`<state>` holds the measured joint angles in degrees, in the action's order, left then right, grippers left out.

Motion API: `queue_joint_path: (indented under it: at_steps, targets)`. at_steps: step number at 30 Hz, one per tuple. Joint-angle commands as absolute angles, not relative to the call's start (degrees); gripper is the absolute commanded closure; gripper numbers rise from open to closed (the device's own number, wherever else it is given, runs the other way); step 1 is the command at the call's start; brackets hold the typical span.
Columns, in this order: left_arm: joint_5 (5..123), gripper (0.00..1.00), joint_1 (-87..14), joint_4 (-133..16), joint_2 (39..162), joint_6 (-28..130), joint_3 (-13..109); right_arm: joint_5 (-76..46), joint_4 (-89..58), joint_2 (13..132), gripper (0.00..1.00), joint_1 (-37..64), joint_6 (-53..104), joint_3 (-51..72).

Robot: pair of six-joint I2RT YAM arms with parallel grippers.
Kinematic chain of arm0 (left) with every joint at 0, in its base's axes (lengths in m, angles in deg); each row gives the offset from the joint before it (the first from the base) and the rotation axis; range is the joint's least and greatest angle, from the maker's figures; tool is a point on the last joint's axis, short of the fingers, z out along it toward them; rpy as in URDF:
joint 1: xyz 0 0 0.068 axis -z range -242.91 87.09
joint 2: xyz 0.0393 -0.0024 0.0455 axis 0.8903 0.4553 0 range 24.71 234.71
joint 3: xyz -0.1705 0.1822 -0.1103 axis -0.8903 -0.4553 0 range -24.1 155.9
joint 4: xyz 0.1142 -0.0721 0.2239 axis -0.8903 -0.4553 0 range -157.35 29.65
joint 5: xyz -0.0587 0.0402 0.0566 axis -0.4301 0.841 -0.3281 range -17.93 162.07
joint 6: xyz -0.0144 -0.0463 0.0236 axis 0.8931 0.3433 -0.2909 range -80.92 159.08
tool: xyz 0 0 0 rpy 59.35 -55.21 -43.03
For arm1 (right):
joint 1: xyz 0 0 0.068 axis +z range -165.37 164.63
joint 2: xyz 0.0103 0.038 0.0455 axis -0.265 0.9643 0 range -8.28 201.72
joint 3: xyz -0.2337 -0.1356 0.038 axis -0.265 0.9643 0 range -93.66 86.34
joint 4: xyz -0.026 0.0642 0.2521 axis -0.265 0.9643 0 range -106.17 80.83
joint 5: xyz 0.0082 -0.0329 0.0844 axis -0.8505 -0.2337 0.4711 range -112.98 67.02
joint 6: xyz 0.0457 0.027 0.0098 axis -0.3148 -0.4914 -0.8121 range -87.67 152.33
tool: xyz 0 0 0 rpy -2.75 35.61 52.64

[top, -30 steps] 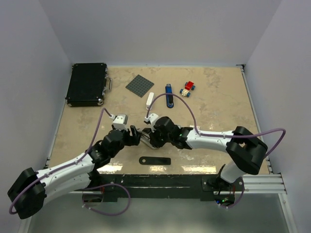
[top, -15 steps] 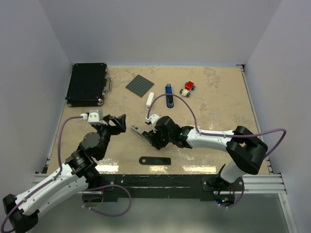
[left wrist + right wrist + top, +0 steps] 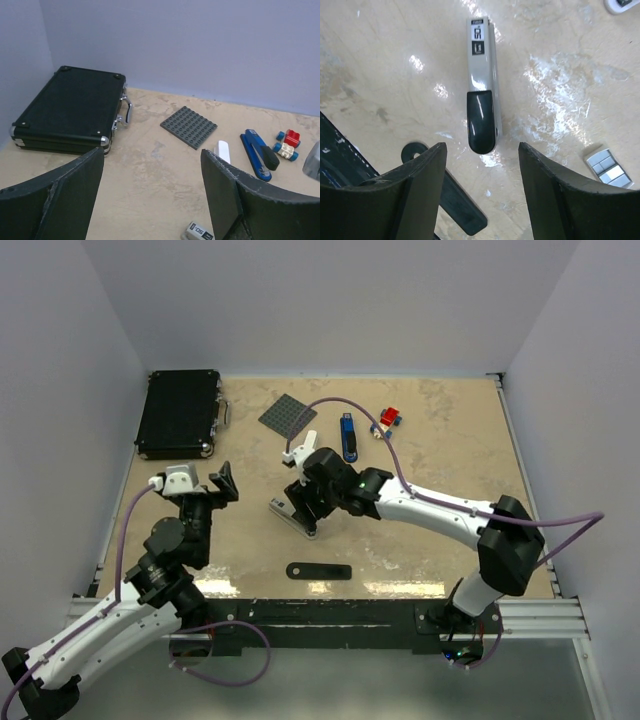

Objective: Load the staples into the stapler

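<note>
The grey stapler [image 3: 292, 516] with a black end lies flat on the table; in the right wrist view [image 3: 481, 85] it sits just ahead of my fingers. My right gripper [image 3: 304, 500] [image 3: 481, 146] hovers over its black end, open and empty. My left gripper [image 3: 222, 485] [image 3: 152, 152] is open and empty, well left of the stapler, whose labelled tip [image 3: 199, 231] shows at the bottom edge. A small grey staples piece [image 3: 609, 167] lies right of my right gripper. A small white piece [image 3: 222, 150] lies beside the blue stapler [image 3: 259, 155].
A black strip [image 3: 319, 571] lies near the front edge. A black case [image 3: 180, 412] is at the back left. A grey studded plate [image 3: 288, 416], the blue stapler [image 3: 348, 437] and a toy-brick car [image 3: 386, 420] lie at the back. Walls enclose the table.
My left arm has pulled back to the left, away from the stapler. My right gripper has let go and moved back. The stapler now lies alone on the table.
</note>
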<state>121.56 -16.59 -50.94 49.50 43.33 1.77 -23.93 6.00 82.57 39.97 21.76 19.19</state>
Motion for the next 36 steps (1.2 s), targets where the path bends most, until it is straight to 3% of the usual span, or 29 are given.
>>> queue_joint_path:
  at_steps: [1, 11, 16, 20, 24, 36]
  targets:
    - [125.9, 0.17, -16.3, -47.5, 49.3, 40.0, 1.7, -27.2, 14.1, 86.7, 0.37, 40.3, 21.6, 13.1]
    - [125.7, 0.17, -16.9, -48.1, 48.6, 41.9, 1.7, -29.7, 21.6, 95.3, 0.41, 42.2, 22.0, 4.0]
    - [124.8, 0.17, -17.5, -48.3, 49.2, 42.1, 1.7, -29.7, 22.0, 97.2, 0.59, 42.5, 22.2, 3.1]
    - [123.7, 0.17, -18.3, -48.7, 49.8, 42.9, 2.0, -29.3, 20.9, 97.7, 0.80, 42.6, 22.8, 4.8]
    - [123.0, 0.17, -18.9, -48.9, 50.2, 43.3, 2.1, -29.0, 19.9, 99.2, 0.96, 42.6, 23.8, 7.7]
    - [120.4, 0.17, -21.0, -49.4, 50.9, 45.0, 2.2, -25.3, 13.7, 102.2, 1.00, 42.6, 22.0, 18.2]
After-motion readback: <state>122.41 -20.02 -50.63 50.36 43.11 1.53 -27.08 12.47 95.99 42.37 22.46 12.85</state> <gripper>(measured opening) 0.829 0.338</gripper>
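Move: Just under the right hand, some 7 cm down and 1 cm nearer the base, lies the stapler's black head; the body runs forward-left from it, its middle about 2 cm ahead, 4 cm left and 8 cm down. The black plate is about 11 cm back and 3 cm right, the staples 5 cm ahead and 11 cm right, both roughly 9 cm down. From the left hand the black head is about 20 cm right, 3 cm back and 22 cm down. Sinking about 5 cm after a tiny forward lift, the right hand steepens its fingers by some 15 degrees and brings them down around the stapler's black head. The half-open fingers narrow near the bottom and pinch the head's two sides, then the hand pushes the head another 1.5 cm or so down towards the table. ##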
